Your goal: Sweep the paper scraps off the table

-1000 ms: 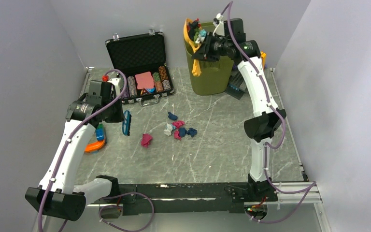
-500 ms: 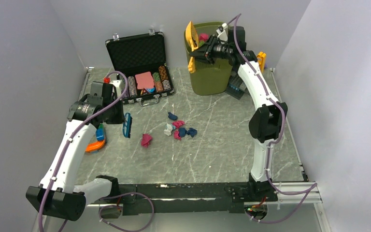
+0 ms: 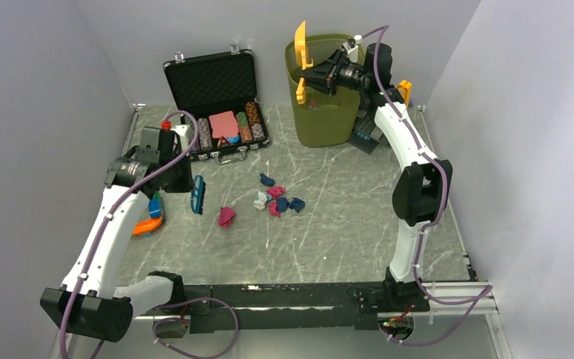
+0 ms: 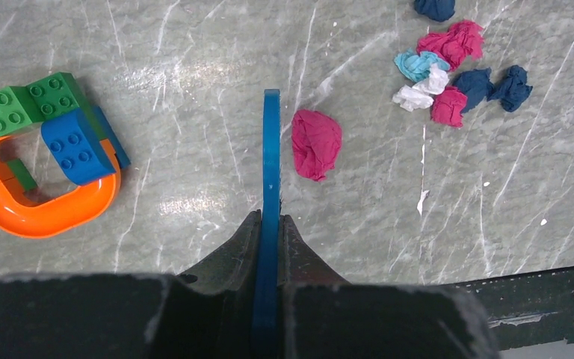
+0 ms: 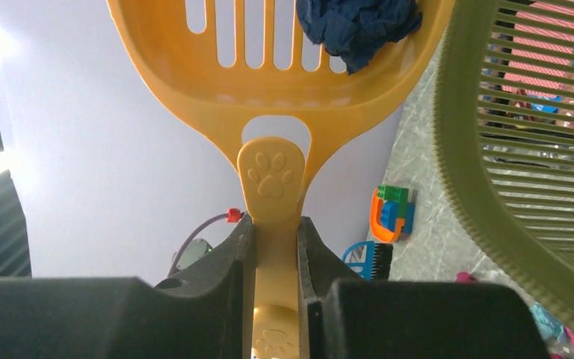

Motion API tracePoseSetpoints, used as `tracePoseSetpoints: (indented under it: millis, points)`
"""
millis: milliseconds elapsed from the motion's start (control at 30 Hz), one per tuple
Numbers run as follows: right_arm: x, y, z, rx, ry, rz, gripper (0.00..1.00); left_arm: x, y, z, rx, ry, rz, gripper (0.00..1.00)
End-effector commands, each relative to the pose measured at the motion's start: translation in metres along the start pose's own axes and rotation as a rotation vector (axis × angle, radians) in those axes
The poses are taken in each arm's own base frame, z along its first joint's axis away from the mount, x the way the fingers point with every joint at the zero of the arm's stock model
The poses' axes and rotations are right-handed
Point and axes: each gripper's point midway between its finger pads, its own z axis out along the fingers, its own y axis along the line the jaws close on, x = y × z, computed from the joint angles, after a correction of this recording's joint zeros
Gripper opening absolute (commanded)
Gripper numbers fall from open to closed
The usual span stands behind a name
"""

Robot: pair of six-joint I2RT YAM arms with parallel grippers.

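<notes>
Several paper scraps [image 3: 276, 199] lie bunched mid-table, in pink, navy, teal and white [image 4: 456, 75]. One pink wad [image 4: 316, 143] sits apart, just right of the blue brush [image 4: 271, 149]. My left gripper [image 4: 270, 221] is shut on that brush, which stands on edge above the table [image 4: 194, 67]. My right gripper [image 5: 273, 224] is shut on the handle of a yellow slotted scoop [image 5: 269, 67]. The scoop is tipped up at the left rim of the olive bin [image 3: 329, 112]. A navy scrap [image 5: 359, 26] clings inside the scoop.
An open black case of poker chips [image 3: 220, 105] stands at the back left. Toy bricks in an orange curved piece [image 4: 45, 164] lie left of the brush. A dark object [image 3: 365, 134] lies right of the bin. Walls close in on three sides.
The right arm has swung the scoop further over the bin and tipped it upright; most scraps that lay in it have gone from sight. The left arm has barely moved.
</notes>
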Motion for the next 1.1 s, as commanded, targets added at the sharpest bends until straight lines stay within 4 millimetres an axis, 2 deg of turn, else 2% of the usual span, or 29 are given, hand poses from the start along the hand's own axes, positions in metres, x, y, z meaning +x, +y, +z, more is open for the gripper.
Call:
tracePoseSetpoints:
  millis: [0,100,200,300,400,433,467,600,733,800,900,933,1067]
  points:
    - [0.015,0.061,-0.019,-0.11,0.035,-0.147,0.0,-0.01,-0.001,-0.005,0.016,-0.064,0.016,0.0]
    - [0.023,0.063,-0.024,-0.115,0.049,-0.191,0.0,-0.011,-0.002,-0.005,0.02,-0.067,0.011,0.0]
    - [0.046,0.068,-0.023,-0.07,0.109,-0.347,0.0,-0.014,-0.006,-0.007,0.038,-0.082,0.009,0.0]
    - [0.075,0.057,-0.02,0.076,0.169,-0.537,0.0,-0.02,-0.008,-0.012,0.051,-0.116,0.012,0.0]
    - [0.102,0.038,-0.024,0.229,0.213,-0.67,0.0,-0.024,-0.008,-0.016,0.053,-0.141,0.016,0.0]
    - [0.11,0.03,-0.028,0.283,0.225,-0.724,0.0,-0.025,-0.009,-0.017,0.055,-0.15,0.018,0.0]
    - [0.127,0.013,-0.029,0.353,0.256,-0.742,0.0,-0.026,-0.009,-0.018,0.057,-0.155,0.018,0.0]
    - [0.159,-0.044,-0.052,0.6,0.252,-0.818,0.0,-0.027,-0.013,-0.021,0.083,-0.181,0.02,0.0]
    - [0.183,-0.085,-0.093,0.709,0.163,-0.792,0.0,-0.024,-0.022,-0.017,0.135,-0.182,0.023,0.0]
    - [0.188,-0.107,-0.117,0.771,0.099,-0.762,0.0,-0.019,-0.032,-0.011,0.192,-0.159,0.017,0.0]
    - [0.197,-0.141,-0.152,0.875,0.043,-0.724,0.0,-0.012,-0.059,0.0,0.312,-0.113,-0.02,0.0]
    - [0.202,-0.159,-0.164,0.925,0.04,-0.705,0.0,-0.008,-0.072,0.004,0.353,-0.098,-0.026,0.0]
    - [0.205,-0.207,-0.202,1.129,-0.03,-0.626,0.0,0.0,-0.134,0.024,0.457,-0.061,0.009,0.0]
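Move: The scrap pile lies roughly 22 cm to the right of the brush-holding left hand, 4 cm farther out and 21 cm below; a lone pink scrap is only about 6 cm right and 1 cm back, equally low, and a single blue scrap some 19 cm right and 10 cm ahead. From the scoop-holding right hand, the pile is about 20 cm back, 7 cm left and 36 cm down; the bin's middle is some 7 cm ahead, 8 cm right and 22 cm below. The yellow scoop, still gripped and with blue paper still in it, is pulled back from the bin by the right hand, rising slightly and veering left, then dropping fast and swinging right: about 25 cm back and 22 cm down towards the pile, wrist rolling nearly 70 degrees so the fingers go from pointing left to pointing down. The left hand keeps the brush, lifts a little, then speeds about 7 cm right towards the pile, sinking again. ##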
